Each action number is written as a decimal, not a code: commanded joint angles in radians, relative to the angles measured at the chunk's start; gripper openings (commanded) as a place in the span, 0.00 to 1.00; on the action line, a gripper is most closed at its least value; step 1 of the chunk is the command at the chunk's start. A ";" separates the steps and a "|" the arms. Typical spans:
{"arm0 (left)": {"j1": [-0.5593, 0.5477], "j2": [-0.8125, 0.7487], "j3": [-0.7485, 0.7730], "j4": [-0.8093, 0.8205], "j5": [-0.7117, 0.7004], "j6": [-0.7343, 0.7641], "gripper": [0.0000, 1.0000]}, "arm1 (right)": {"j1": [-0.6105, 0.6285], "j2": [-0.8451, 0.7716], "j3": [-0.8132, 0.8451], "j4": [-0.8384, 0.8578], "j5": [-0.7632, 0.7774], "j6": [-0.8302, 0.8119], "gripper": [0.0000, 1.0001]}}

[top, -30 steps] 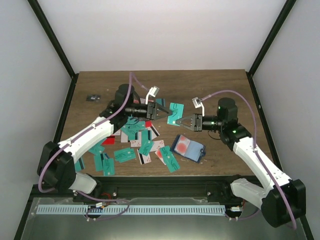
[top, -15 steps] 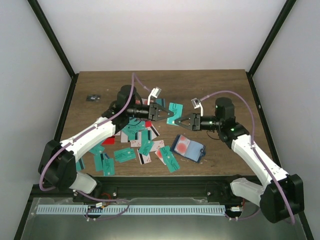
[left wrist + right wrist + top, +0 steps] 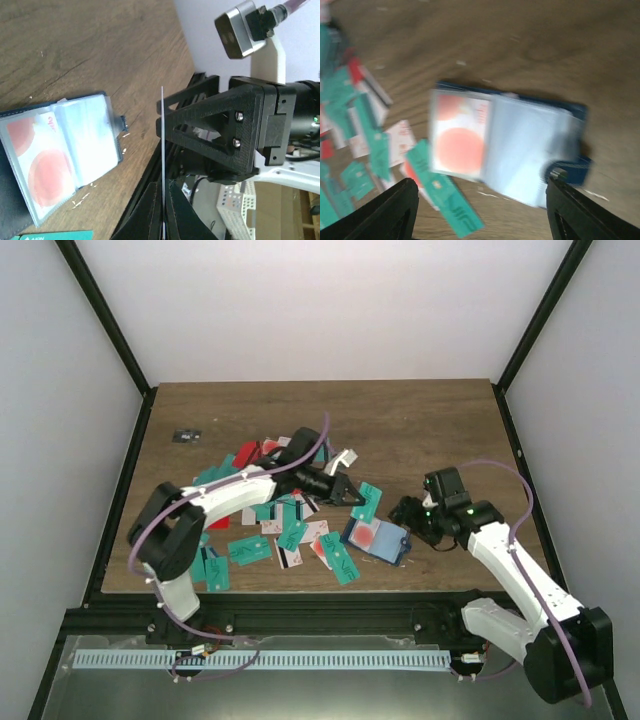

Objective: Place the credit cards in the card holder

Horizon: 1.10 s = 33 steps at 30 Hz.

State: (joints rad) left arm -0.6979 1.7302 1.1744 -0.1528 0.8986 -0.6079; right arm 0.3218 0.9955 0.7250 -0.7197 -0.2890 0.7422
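Observation:
The card holder (image 3: 378, 538) lies open on the table, dark blue with clear sleeves, a white card with red blotches in its left sleeve. It also fills the right wrist view (image 3: 510, 142) and shows at the left of the left wrist view (image 3: 55, 160). My left gripper (image 3: 351, 492) is shut on a teal credit card (image 3: 368, 502), held well above the holder's far edge; its wrist view shows that card edge-on (image 3: 162, 145) between the fingers (image 3: 150, 215). My right gripper (image 3: 406, 512) is open, hovering right of the holder with nothing between its fingers (image 3: 390, 212).
Several loose credit cards (image 3: 270, 525), teal, red and white, lie scattered left of the holder; one teal card (image 3: 445, 197) lies right beside it. A small black-grey object (image 3: 185, 435) sits at the far left. The table's near edge (image 3: 150, 165) runs close in front of the holder.
The right gripper let go of the teal card and opened, pulling back down to the right. The left gripper shut on that card and carried it towards the card holder.

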 commanded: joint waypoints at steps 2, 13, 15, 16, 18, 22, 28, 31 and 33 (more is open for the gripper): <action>-0.048 0.150 0.144 -0.176 -0.054 0.138 0.04 | -0.010 -0.045 -0.065 -0.144 0.178 0.127 0.69; -0.070 0.318 0.228 -0.282 -0.114 0.211 0.04 | -0.009 -0.075 -0.228 -0.030 0.111 0.167 0.49; -0.072 0.330 0.227 -0.286 -0.116 0.214 0.04 | -0.009 -0.074 -0.241 -0.015 0.097 0.166 0.48; -0.073 0.337 0.226 -0.287 -0.116 0.216 0.04 | -0.009 -0.074 -0.248 -0.013 0.096 0.165 0.47; -0.080 0.347 0.226 -0.285 -0.115 0.218 0.04 | -0.010 -0.074 -0.263 -0.006 0.091 0.163 0.47; -0.096 0.373 0.235 -0.281 -0.113 0.214 0.04 | -0.009 -0.074 -0.287 0.013 0.071 0.163 0.45; -0.107 0.398 0.241 -0.272 -0.115 0.205 0.04 | -0.010 -0.057 -0.317 0.058 0.049 0.156 0.41; -0.110 0.403 0.241 -0.270 -0.116 0.205 0.04 | -0.009 -0.043 -0.326 0.073 0.041 0.149 0.39; -0.110 0.408 0.241 -0.269 -0.117 0.205 0.04 | -0.010 -0.037 -0.332 0.083 0.038 0.148 0.38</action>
State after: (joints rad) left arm -0.8032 2.1208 1.3926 -0.4320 0.7872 -0.4141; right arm 0.3218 0.9497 0.4046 -0.6750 -0.2394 0.8974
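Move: The left hand, a green card still in its closed fingers, has the open card holder's middle about 5 cm back, 6 cm to its right and 17 cm below; the red-circled card in its sleeve lies 3 cm back and 3 cm right, a loose green card 9 cm back and 2 cm left. From the right hand the clasp strap lies some 4 cm back, straight below by 12 cm, the holder's middle 2 cm back and 6 cm left. The left hand keeps its pinch on the green card and sinks about 14 cm, easing some 3 cm to the right and 2 cm back late on, while its fingers tip some 20 degrees more steeply down, bringing the card's free edge to the clear sleeves beside the holder's fold. Meanwhile the right hand drops about 10 cm and draws back 6 cm with a little drift to the right, turning its fingers more steeply down and narrowing them to roughly half their former gap as they come close to the clasp at the holder's right edge, with no clear touch. ##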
